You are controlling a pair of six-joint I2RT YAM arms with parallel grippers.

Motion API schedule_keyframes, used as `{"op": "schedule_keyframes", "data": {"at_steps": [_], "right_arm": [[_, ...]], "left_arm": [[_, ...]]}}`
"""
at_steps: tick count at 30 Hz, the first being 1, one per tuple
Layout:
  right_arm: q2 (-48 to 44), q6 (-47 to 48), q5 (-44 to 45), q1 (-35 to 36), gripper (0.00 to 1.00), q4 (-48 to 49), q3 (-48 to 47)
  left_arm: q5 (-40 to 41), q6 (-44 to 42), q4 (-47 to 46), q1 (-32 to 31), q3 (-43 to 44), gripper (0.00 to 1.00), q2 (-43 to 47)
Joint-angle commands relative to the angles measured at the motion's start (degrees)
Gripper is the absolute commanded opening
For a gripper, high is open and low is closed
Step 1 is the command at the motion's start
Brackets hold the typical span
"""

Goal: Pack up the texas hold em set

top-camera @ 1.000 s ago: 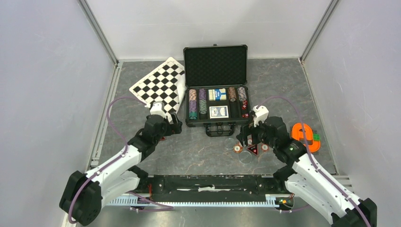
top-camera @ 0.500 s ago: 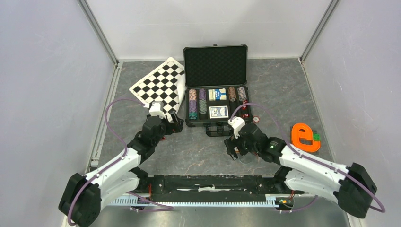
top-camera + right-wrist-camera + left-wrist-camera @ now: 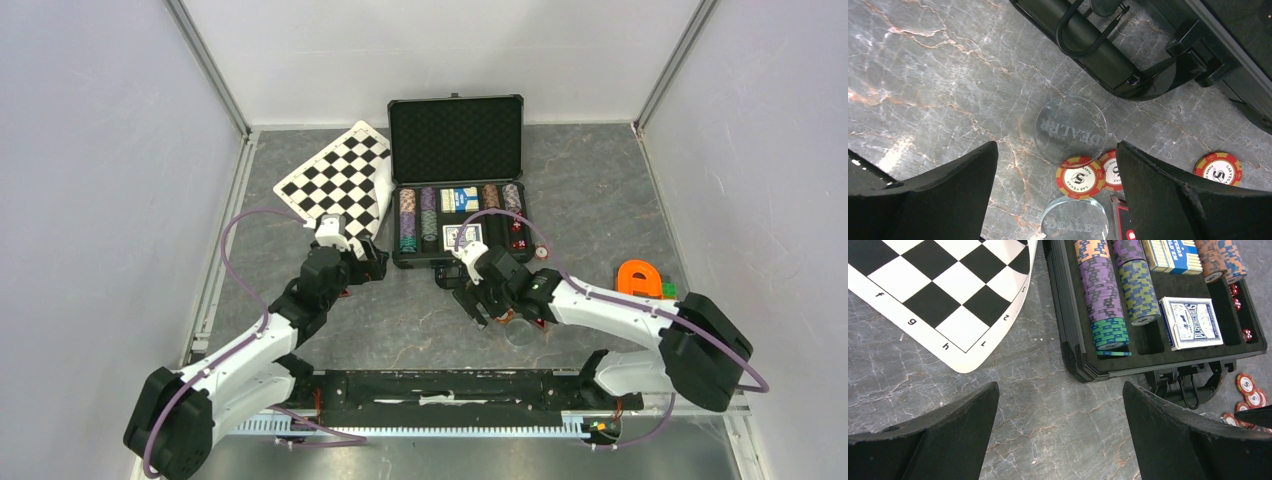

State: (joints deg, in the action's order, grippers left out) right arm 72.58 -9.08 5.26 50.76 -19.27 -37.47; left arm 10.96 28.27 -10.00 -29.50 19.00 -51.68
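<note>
The black case (image 3: 395, 225) lies open at the middle back, its foam lid (image 3: 456, 135) upright. Rows of striped poker chips (image 3: 1103, 295), two card decks (image 3: 1192, 322) and red dice (image 3: 1246, 334) sit in its slots. On the table in front of the handle (image 3: 1098, 45) lie two clear dealer buttons (image 3: 1070, 130) (image 3: 1075, 220) and red-and-yellow chips (image 3: 1079, 177) (image 3: 1219, 168). My right gripper (image 3: 1057, 147) hangs open above those buttons and chips, holding nothing. Left of the case's front corner, my left gripper (image 3: 1060, 387) is open over bare table.
A black-and-white checkered board (image 3: 338, 183) lies left of the case, its corner close to my left gripper. An orange object (image 3: 640, 278) sits at the right. One loose chip (image 3: 541, 253) rests by the case's front right corner. Grey walls enclose the table.
My right gripper has moved slightly left and lower, still over the buttons and chips in front of the case handle. The left arm has not moved.
</note>
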Motion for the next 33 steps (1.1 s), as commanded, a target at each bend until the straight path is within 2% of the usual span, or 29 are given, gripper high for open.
{"op": "schedule_keyframes", "data": {"at_steps": [1,10,16,23,25,33], "right_arm": [[2.2,0.1,2.8,0.2,0.93,-0.7,-2.4],[6.6,-0.7,3.2,0.1,0.88,-0.3,-2.5],[7.9,-1.6,1.3,-0.5,0.73,1.7,-2.3],[8.2,-2.1,0.5,-1.6,0.64,3.1,-2.6],[8.0,-1.9,0.6,-1.6,0.58,2.7,-3.2],[1.3,-0.6,0.6,-1.6,0.57,-3.0,-7.8]], "left_arm": [[0.0,-1.2,-2.7,0.0,-0.3,1.00,1.0],[0.4,-1.2,-2.7,0.0,-0.2,1.00,0.7],[0.4,-1.4,-2.7,0.0,0.0,1.00,0.5],[-0.8,-1.7,-3.2,0.0,0.1,1.00,-0.1],[-1.1,-1.7,-3.3,0.0,0.2,1.00,-0.4],[-1.5,-1.7,-3.2,-0.1,0.2,1.00,0.0]]}}
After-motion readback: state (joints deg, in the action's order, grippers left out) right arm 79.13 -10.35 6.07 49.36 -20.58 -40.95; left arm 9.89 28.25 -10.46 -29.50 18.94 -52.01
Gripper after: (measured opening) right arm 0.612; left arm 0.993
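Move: The clear dealer disc lies flat about 3 cm below the right hand, roughly 1 cm ahead and 1 cm to its right. From the disc, the nearest chip is some 4 cm right and 3 cm back, the other dealer disc about 7 cm right and 6 cm back, and the case handle about 6 cm ahead and 4 cm left. From the idle left hand the clear dealer disc is about 21 cm right, 8 cm back and 10 cm below. The right hand sinks about 3 cm, closes its fingers on the clear dealer disc's edges, then rises some 2 cm. ##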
